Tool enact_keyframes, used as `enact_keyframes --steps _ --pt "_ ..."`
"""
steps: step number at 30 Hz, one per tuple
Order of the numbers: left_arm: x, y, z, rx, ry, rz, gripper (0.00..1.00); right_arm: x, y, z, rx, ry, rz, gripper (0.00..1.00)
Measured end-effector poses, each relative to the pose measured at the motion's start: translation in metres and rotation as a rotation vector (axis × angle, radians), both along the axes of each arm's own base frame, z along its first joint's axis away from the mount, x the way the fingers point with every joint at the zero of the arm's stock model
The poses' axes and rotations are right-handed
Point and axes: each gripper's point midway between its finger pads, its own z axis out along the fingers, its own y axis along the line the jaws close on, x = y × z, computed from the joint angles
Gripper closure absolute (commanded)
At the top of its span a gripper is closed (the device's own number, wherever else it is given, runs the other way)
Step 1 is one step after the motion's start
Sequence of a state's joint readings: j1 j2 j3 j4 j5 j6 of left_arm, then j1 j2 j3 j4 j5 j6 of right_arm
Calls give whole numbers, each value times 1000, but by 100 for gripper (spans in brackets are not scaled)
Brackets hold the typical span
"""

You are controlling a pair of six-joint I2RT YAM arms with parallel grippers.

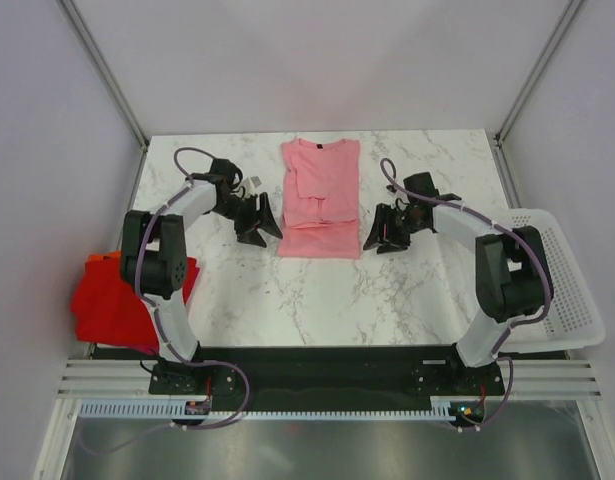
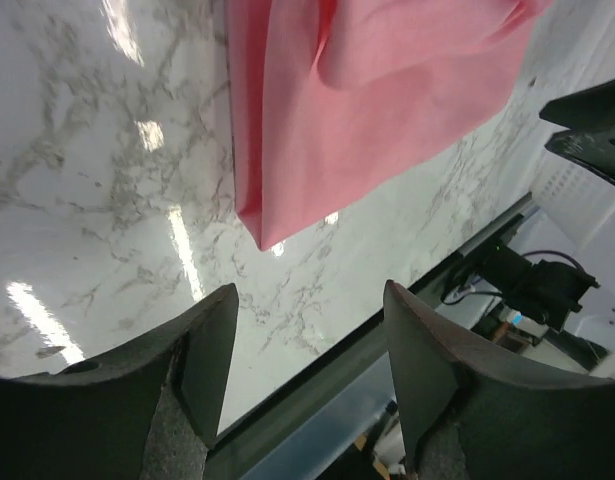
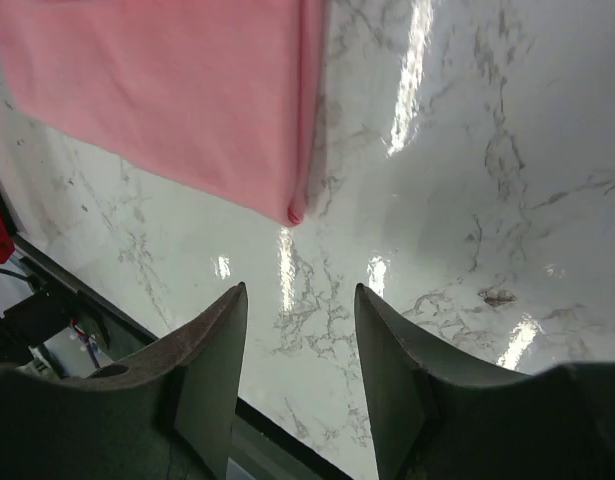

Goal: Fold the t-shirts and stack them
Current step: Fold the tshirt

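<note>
The light pink t-shirt (image 1: 319, 197) lies flat at the back middle of the marble table, folded into a long strip with its lower part doubled up. My left gripper (image 1: 270, 225) stands open just left of its near left corner, and my right gripper (image 1: 377, 238) stands open just right of its near right corner. In the left wrist view the pink shirt (image 2: 367, 100) lies ahead of my open left gripper (image 2: 309, 295), apart from the fingers. The right wrist view shows the shirt's corner (image 3: 177, 90) just beyond my open right gripper (image 3: 300, 292). A folded red t-shirt (image 1: 112, 300) with an orange one (image 1: 105, 258) peeking out lies at the table's left edge.
A white perforated basket (image 1: 567, 290) stands at the right edge of the table. Bare marble (image 1: 337, 300) spreads between the pink shirt and the arm bases. White walls and metal frame posts close in the back corners.
</note>
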State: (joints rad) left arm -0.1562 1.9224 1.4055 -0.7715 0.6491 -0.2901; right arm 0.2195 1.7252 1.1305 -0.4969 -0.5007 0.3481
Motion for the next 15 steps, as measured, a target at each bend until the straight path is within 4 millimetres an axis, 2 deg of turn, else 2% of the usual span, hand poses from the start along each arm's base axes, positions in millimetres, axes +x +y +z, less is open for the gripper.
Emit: enact_keyframes --steps 2,4,15 --pt "-17 -4 -12 -23 69 -14 33 -17 2 -21 17 94 -11 45" --pt "-26 -6 -21 -33 114 -21 34 -22 4 -32 33 146 -21 45" --pt "-33 -11 -49 -44 204 -30 38 -6 21 -43 126 179 -50 45"
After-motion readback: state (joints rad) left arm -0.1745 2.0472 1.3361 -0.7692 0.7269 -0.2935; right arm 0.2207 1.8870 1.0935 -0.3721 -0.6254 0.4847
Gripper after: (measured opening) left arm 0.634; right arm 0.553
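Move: The t-shirt's near left corner lies about 3 cm to the left hand's right, 3 cm back and 6 cm below; its near right corner is roughly 4 cm to the right hand's left, 1 cm back and 5 cm below. Each hand has the other's corner on the far side, some 20 cm beyond its own. The folded-down flap's near edge has its middle about 5 cm ahead and 13 cm right of the left hand, 8 cm ahead and 13 cm left of the right. The t-shirt's two near corners are approached together, both grippers staying open. The left hand backs up roughly 3 cm, mostly at once, and sinks about 5 cm throughout; the right sinks about 4 cm and slides 2 cm left, dipping back before easing forward again. Both sets of fingertips tilt some 10 degrees towards the base, ending close over their corners with no grip yet. ##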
